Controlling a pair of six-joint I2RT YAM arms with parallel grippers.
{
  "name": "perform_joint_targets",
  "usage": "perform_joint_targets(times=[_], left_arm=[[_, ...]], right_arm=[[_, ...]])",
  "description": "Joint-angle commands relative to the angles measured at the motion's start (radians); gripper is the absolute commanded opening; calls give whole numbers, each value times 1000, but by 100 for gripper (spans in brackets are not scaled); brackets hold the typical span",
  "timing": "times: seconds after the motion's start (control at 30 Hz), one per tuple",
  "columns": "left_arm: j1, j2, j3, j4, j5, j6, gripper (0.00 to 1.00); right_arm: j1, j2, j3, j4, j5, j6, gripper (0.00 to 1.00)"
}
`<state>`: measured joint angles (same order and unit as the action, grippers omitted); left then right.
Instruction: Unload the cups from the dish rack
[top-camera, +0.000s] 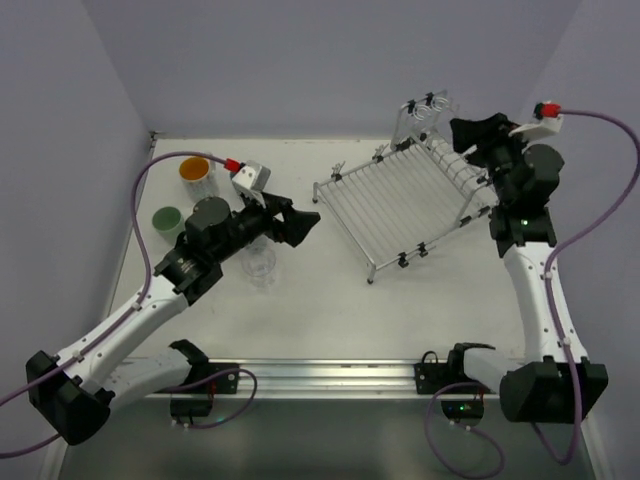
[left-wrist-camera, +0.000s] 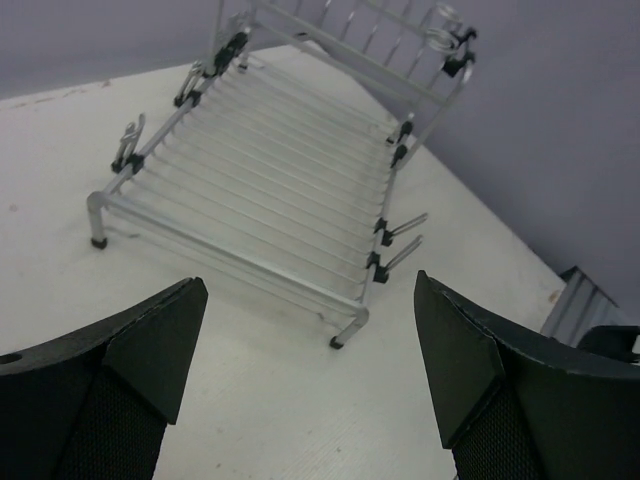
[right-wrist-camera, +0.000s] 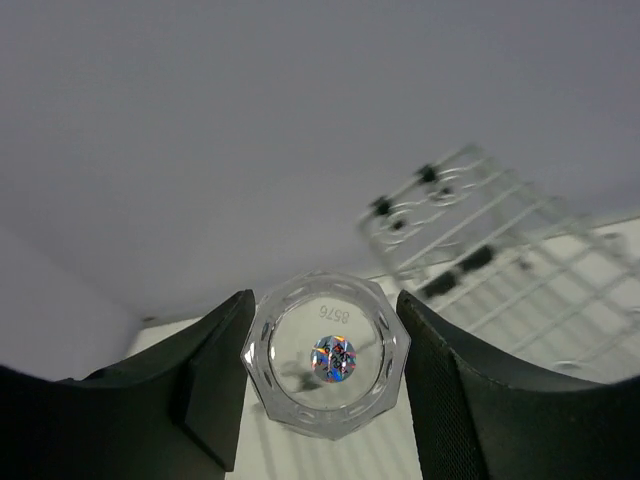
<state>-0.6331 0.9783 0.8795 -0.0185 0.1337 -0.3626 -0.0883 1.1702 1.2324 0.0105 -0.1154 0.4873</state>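
Observation:
The silver wire dish rack (top-camera: 400, 200) (left-wrist-camera: 260, 190) stands at the back right of the table, and its flat section holds no cups. My right gripper (top-camera: 470, 135) (right-wrist-camera: 325, 305) hovers at the rack's raised back, shut on a clear glass (right-wrist-camera: 325, 350) whose octagonal base faces the wrist camera. My left gripper (top-camera: 300, 222) (left-wrist-camera: 310, 290) hangs open and holds nothing, left of the rack and pointing at its near corner. Three cups stand on the table at the left: a white cup with orange inside (top-camera: 195, 170), a pale green cup (top-camera: 166, 220) and a clear glass (top-camera: 262, 263).
Purple walls close the table in at the back and both sides. A metal rail (top-camera: 320, 380) with the arm bases runs along the near edge. Purple cables trail from both wrists.

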Motion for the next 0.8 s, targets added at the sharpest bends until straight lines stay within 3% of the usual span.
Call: perform_joint_targets(times=[0.0,0.03,0.2,0.33,0.6,0.77], left_arm=[[7,32,44,230,168,-169,90],[6,63,42,264,226,-202,84],[6,143,24,475,323,-423,82],[6,192,18,604,339,-525,82],[6,258,39,653,317,-567,78],[6,309,58,715,345,-610,68]], right_arm=[[134,-24,-180,407,-314,310,39],[168,-33,-229,451,-329,376,40],[338,-53,-350,692,-365,516,40],[393,-75,-398,710,-351,524,40],[438,-67,-442,747,-372,539,40],[455,-44,-453,784,-395,557,40]])
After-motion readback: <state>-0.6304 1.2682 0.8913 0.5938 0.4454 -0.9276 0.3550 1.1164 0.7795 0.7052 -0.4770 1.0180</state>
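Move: The clear glass already gripped in the right hand is roughly 38 cm to the left hand's right, 17 cm ahead and 11 cm higher. The rack's lower tray is some 30 cm right, 25 cm ahead and 22 cm below that left hand; a standing glass is about 14 cm left, 2 cm ahead, 24 cm down. From the right hand, the left gripper is about 40 cm left, 14 cm back and 11 cm lower. Still held near its base, the glass is swung left over the rack by the right hand, about 23 cm left and 11 cm back, quickly then easing, the wrist turning some 50 degrees counter-clockwise so the mouth comes round towards the left gripper. The left hand comes to meet it, moving right and rising, rolling its left side down and partly narrowing its open fingers without touching. ##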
